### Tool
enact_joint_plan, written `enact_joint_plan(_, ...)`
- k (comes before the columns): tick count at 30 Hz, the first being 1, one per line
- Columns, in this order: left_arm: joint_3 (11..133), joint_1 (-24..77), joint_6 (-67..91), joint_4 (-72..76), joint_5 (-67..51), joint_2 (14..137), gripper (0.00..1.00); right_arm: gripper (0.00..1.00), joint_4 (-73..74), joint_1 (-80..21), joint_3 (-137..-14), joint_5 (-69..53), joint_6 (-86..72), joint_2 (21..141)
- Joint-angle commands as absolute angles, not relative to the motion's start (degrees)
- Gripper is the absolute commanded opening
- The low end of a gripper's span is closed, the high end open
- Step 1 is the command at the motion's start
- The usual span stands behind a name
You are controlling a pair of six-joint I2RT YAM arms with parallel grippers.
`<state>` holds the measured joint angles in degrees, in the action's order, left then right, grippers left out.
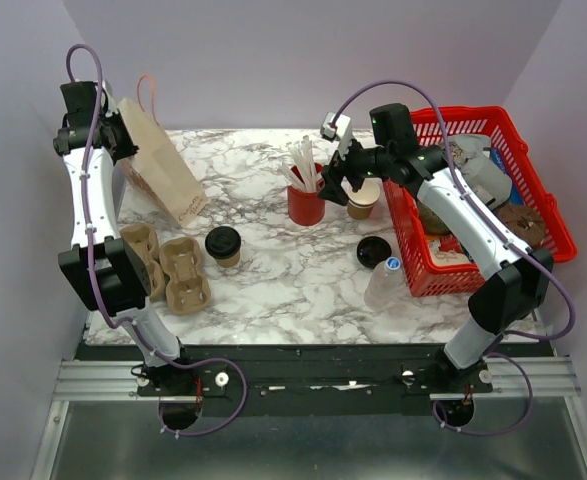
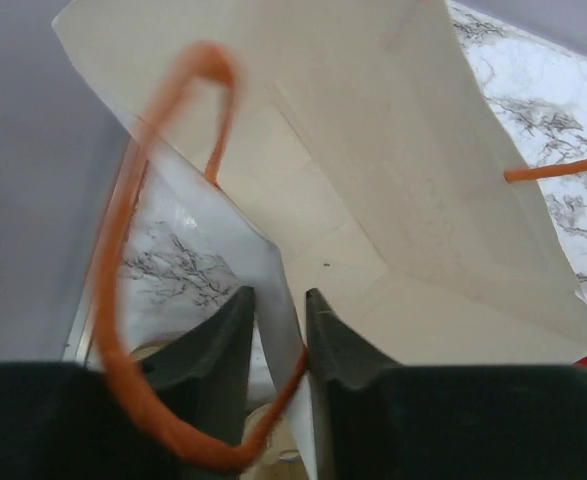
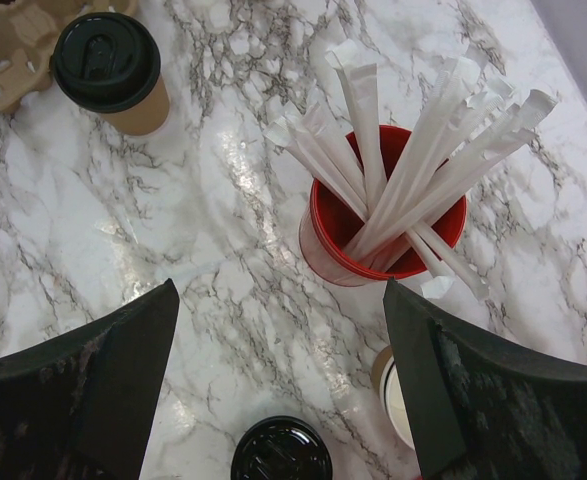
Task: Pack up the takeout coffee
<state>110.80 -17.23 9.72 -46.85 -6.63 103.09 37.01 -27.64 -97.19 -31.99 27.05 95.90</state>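
The takeout coffee (image 1: 223,245), a short tan cup with a black lid, stands on the marble table right of the cup carrier (image 1: 168,265). It also shows in the right wrist view (image 3: 113,70) at the top left. My right gripper (image 1: 335,188) hovers open and empty above the table (image 3: 279,285), between the red cup and the lidless cup. My left gripper (image 1: 115,135) is at the far left, closing on the rim of the open paper bag (image 1: 163,172). In the left wrist view the gripper's fingers stand either side of the bag's wall (image 2: 373,200) beside its orange handle (image 2: 113,300).
A red cup of wrapped straws (image 1: 306,200) (image 3: 383,230) stands mid-table. A lidless tan cup (image 1: 363,198) and a loose black lid (image 1: 374,251) (image 3: 281,452) lie left of the red basket (image 1: 413,262). A clear bottle (image 1: 386,282) lies in front of it.
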Motion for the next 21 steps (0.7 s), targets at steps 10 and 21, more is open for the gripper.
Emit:
enact_joint_plan(10,113.3,-17.1,8.1,-49.5,-9.4,102.0,0.00,0.92,36.3,-27.3,-96.8,-31.2,27.8,94.2)
enact_joint_plan(21,123.0,-15.8,5.0,-46.6,-27.9,106.3,0.00,0.92,35.3,-26.6,-98.0,-29.9,25.4,94.8)
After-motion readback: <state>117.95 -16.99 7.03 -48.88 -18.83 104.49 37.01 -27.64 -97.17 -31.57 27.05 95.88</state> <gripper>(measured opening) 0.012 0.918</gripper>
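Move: The paper bag's near left rim is already between my left fingertips; the middle of the bag lies about 3 cm ahead, 7 cm to the right and 13 cm below. The cup carrier is some 16 cm back and 6 cm right of my left hand, and the lidded coffee cup about 14 cm back and 22 cm right, both some 23 cm below. From my right hand the bag is roughly 12 cm ahead, 44 cm left and 14 cm below. I shut my half-closed left fingers on the bag's paper rim, the hand staying almost still until they pinch it tight together. Keeping that grip, I then draw the rim up and to my right, gathering speed, about 4 cm each way and slightly forward at the end, the hand swinging some 10 degrees clockwise. ##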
